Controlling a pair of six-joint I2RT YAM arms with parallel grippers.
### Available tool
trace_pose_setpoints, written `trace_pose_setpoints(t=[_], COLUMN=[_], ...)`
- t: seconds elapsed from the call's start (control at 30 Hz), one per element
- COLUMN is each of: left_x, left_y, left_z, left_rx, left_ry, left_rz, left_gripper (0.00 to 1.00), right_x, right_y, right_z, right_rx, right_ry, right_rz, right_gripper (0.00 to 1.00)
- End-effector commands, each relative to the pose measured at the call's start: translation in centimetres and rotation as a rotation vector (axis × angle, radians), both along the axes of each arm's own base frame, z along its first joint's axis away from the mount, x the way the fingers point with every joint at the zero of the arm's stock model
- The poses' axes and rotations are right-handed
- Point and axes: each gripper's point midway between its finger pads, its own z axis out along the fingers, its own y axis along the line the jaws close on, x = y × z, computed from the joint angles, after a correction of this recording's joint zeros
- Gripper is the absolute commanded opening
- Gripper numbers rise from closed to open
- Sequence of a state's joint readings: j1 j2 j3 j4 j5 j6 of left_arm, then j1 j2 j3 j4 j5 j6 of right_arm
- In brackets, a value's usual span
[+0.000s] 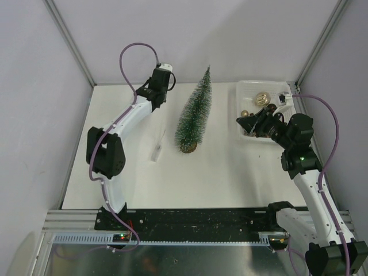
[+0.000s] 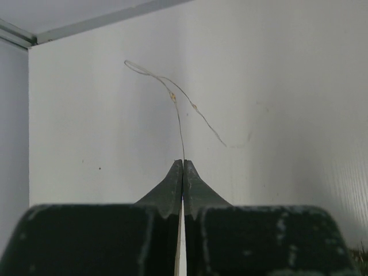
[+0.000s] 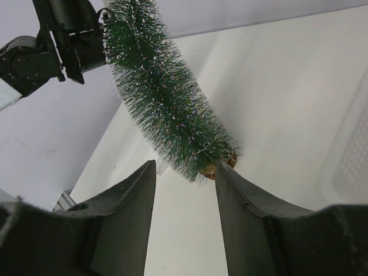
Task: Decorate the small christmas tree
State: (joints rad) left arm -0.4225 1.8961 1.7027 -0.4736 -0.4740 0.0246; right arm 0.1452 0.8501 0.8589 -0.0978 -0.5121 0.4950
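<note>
The small christmas tree (image 1: 195, 112) stands mid-table, frosted green on a tan disc base (image 1: 188, 148). In the right wrist view the tree (image 3: 161, 92) fills the upper middle, with a thin wire strand across its lower bristles. My left gripper (image 1: 170, 80) is raised left of the treetop and shut on a thin light wire (image 2: 183, 115) that rises from its closed fingertips (image 2: 183, 162) and loops. My right gripper (image 1: 244, 123) is open and empty at the left edge of the white basket (image 1: 253, 86). It faces the tree, and its fingertips (image 3: 185, 167) frame the base.
The basket holds gold ornaments (image 1: 263, 98) at the back middle and left side, and its mesh wall (image 3: 351, 155) shows beside my right fingers. A small clear wire pack (image 1: 156, 153) lies on the table left of the tree base. White walls enclose the table.
</note>
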Motion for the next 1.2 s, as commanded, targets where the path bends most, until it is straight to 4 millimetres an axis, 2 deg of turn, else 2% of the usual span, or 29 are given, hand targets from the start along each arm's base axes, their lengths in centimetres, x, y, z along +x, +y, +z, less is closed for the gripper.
trace_pose_setpoints(t=[0.0,0.17,0.37,0.53,0.67,0.83,0.97,1.17], left_x=[2.6,5.4,7.8,9.7,10.9,12.0,11.6,8.5], left_y=[-0.1,-0.7,-2.7,-5.3,-9.0,-12.4,-16.0,-22.4], left_z=[4.0,7.9,10.8,11.7,12.0,12.0,11.9,12.3], left_rx=[-0.050,-0.064,-0.030,-0.063,-0.153,-0.201,-0.296,-0.422], left_ry=[-0.155,-0.270,-0.365,-0.418,-0.435,-0.467,-0.460,-0.421], left_rz=[0.122,0.164,0.136,0.083,-0.073,-0.207,-0.390,-0.717], left_gripper=[0.00,0.00,0.00,0.00,0.00,0.00,0.00,0.00], right_x=[0.2,1.1,1.8,2.5,3.3,4.7,5.9,8.1], right_y=[0.1,0.2,0.1,0.1,-0.1,-0.4,-0.4,-0.7], right_z=[2.4,2.0,1.6,1.1,1.6,1.1,0.9,0.5], right_rx=[-0.009,-0.009,-0.006,0.000,0.014,0.023,0.027,0.044], right_ry=[-0.081,-0.070,-0.060,-0.042,-0.064,-0.057,-0.067,-0.080], right_rz=[0.006,0.007,0.000,-0.006,-0.015,-0.024,-0.032,-0.050], right_gripper=[0.50,0.50,0.50,0.51,0.51,0.52,0.53,0.53])
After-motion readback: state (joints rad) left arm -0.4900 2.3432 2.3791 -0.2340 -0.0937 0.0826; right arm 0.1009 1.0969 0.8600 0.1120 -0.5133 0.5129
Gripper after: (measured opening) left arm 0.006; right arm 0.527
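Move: The little tree stands about 14 cm back and 12 cm to the right of the left gripper, its middle roughly at that hand's height. The light string's battery box lies 18 cm back, 3 cm left and some 19 cm below that gripper. From the right gripper the tree's middle is about 9 cm ahead, 17 cm left and 10 cm lower, and the basket of baubles 22 cm ahead, 16 cm right and 29 cm below. Keep the thin light wire pinched in the shut left gripper and carry it forward about 11 cm while lifting nearly 10, fingertips tipping up some 20 degrees. Then sweep right about 17 cm across the tree's far side, turning clockwise. Meanwhile ease the half-open, empty right gripper forward about 6 cm and down 3, closer to the tree. ##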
